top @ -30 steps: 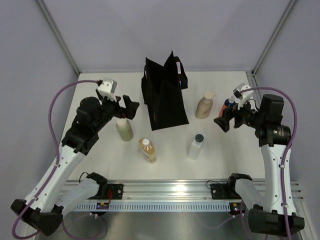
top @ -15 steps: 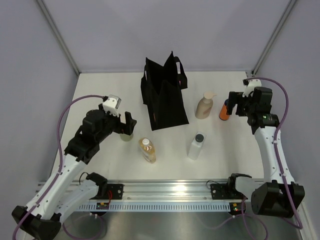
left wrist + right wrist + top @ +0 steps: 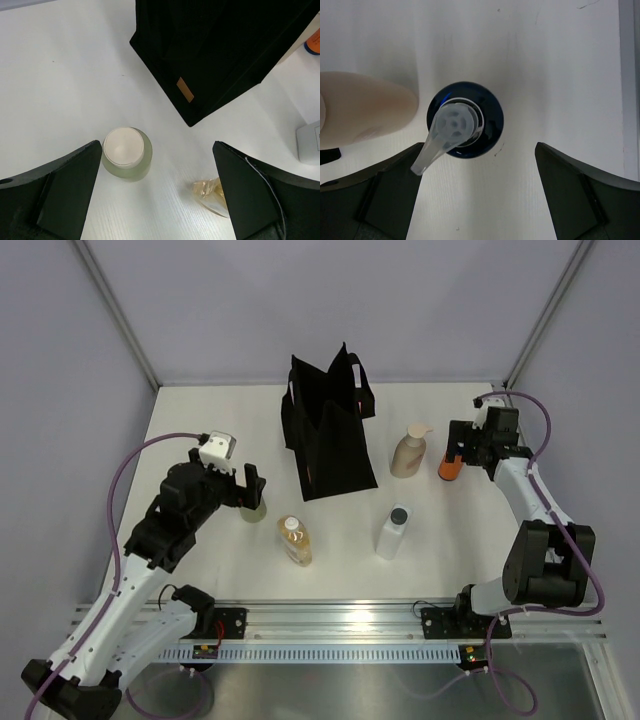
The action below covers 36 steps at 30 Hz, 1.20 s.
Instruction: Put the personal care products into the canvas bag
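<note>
The black canvas bag (image 3: pixel 328 440) stands open at the table's back centre. A beige pump bottle (image 3: pixel 408 452) and an orange bottle with a blue top (image 3: pixel 449 466) stand to its right. A white bottle with a black cap (image 3: pixel 393 532) and an amber bottle (image 3: pixel 295 540) are nearer the front. My left gripper (image 3: pixel 250 488) hangs open above a pale olive bottle (image 3: pixel 126 152), which sits close to its left finger. My right gripper (image 3: pixel 462 447) is open above the orange bottle's blue top (image 3: pixel 465 122), apart from it. Both grippers (image 3: pixel 156 146) (image 3: pixel 479 147) hold nothing.
The bag's side with a tan label (image 3: pixel 184 90) lies just beyond the olive bottle. The amber bottle (image 3: pixel 212 195) lies beside my left gripper's right finger. The beige bottle (image 3: pixel 365 107) stands close left of the blue top. Grey walls enclose the white table (image 3: pixel 200 430); a rail (image 3: pixel 340 618) runs along the front.
My left gripper has dropped and come forward over the pale olive bottle. My right arm has swung back and now points down over the orange bottle. No bottle has moved.
</note>
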Tool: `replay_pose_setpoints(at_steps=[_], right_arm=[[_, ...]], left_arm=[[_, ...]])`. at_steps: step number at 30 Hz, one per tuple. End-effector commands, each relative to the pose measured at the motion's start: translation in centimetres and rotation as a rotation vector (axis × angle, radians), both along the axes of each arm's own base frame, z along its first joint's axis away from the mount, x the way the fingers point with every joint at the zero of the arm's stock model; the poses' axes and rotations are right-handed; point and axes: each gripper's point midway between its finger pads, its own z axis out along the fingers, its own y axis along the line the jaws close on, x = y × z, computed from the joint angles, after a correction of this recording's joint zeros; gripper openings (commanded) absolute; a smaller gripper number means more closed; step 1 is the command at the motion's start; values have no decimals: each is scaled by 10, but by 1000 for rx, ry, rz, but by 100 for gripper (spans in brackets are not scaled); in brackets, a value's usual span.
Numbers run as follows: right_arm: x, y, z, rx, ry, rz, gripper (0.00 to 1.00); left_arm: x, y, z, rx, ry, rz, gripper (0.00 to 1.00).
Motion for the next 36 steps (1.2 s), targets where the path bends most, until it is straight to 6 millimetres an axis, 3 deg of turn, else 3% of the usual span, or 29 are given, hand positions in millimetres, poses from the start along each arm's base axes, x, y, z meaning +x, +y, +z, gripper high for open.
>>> replay_pose_setpoints(at_steps=[1, 13, 24, 32, 34, 35, 36], right_arm=[[34, -2, 36, 3, -143, -16, 99], [56, 6, 10, 53, -97, 11, 96], [61, 8, -5, 70, -65, 21, 82], [59, 13, -9, 85, -47, 42, 57], [58, 13, -4, 78, -57, 53, 46], [57, 12, 0, 72, -60, 56, 30], [56, 12, 13, 59, -87, 67, 22]], left_arm=[[6, 4, 5, 10, -30, 22, 99], [7, 7, 2, 23, -26, 38, 99], [8, 7, 0, 29, -20, 41, 99], [8, 8, 0, 31, -19, 45, 99], [8, 9, 1, 32, -21, 46, 99], [7, 9, 0, 30, -21, 46, 99], [7, 9, 1, 29, -24, 48, 99]])
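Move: Almost straight ahead of the right hand stands the orange bottle with the blue shoulder, its middle about 5 cm farther out, 1 cm left and some 7 cm lower. The beige pump bottle is about 9 cm to the left of it and 1 cm farther out; the white bottle lies roughly 12 cm back and 14 cm left of the hand; the canvas bag is about 26 cm left, 9 ahead. From the left hand the orange bottle is some 18 cm ahead, 40 right and 18 below. Reaching forward about 4.5 cm with open fingers until the orange bottle's blue upper part sits between them, the right hand then sinks some 2.5 cm. As the reach ends the fingers close by about a third and settle on both sides of the blue shoulder, pinching it below the pump. ##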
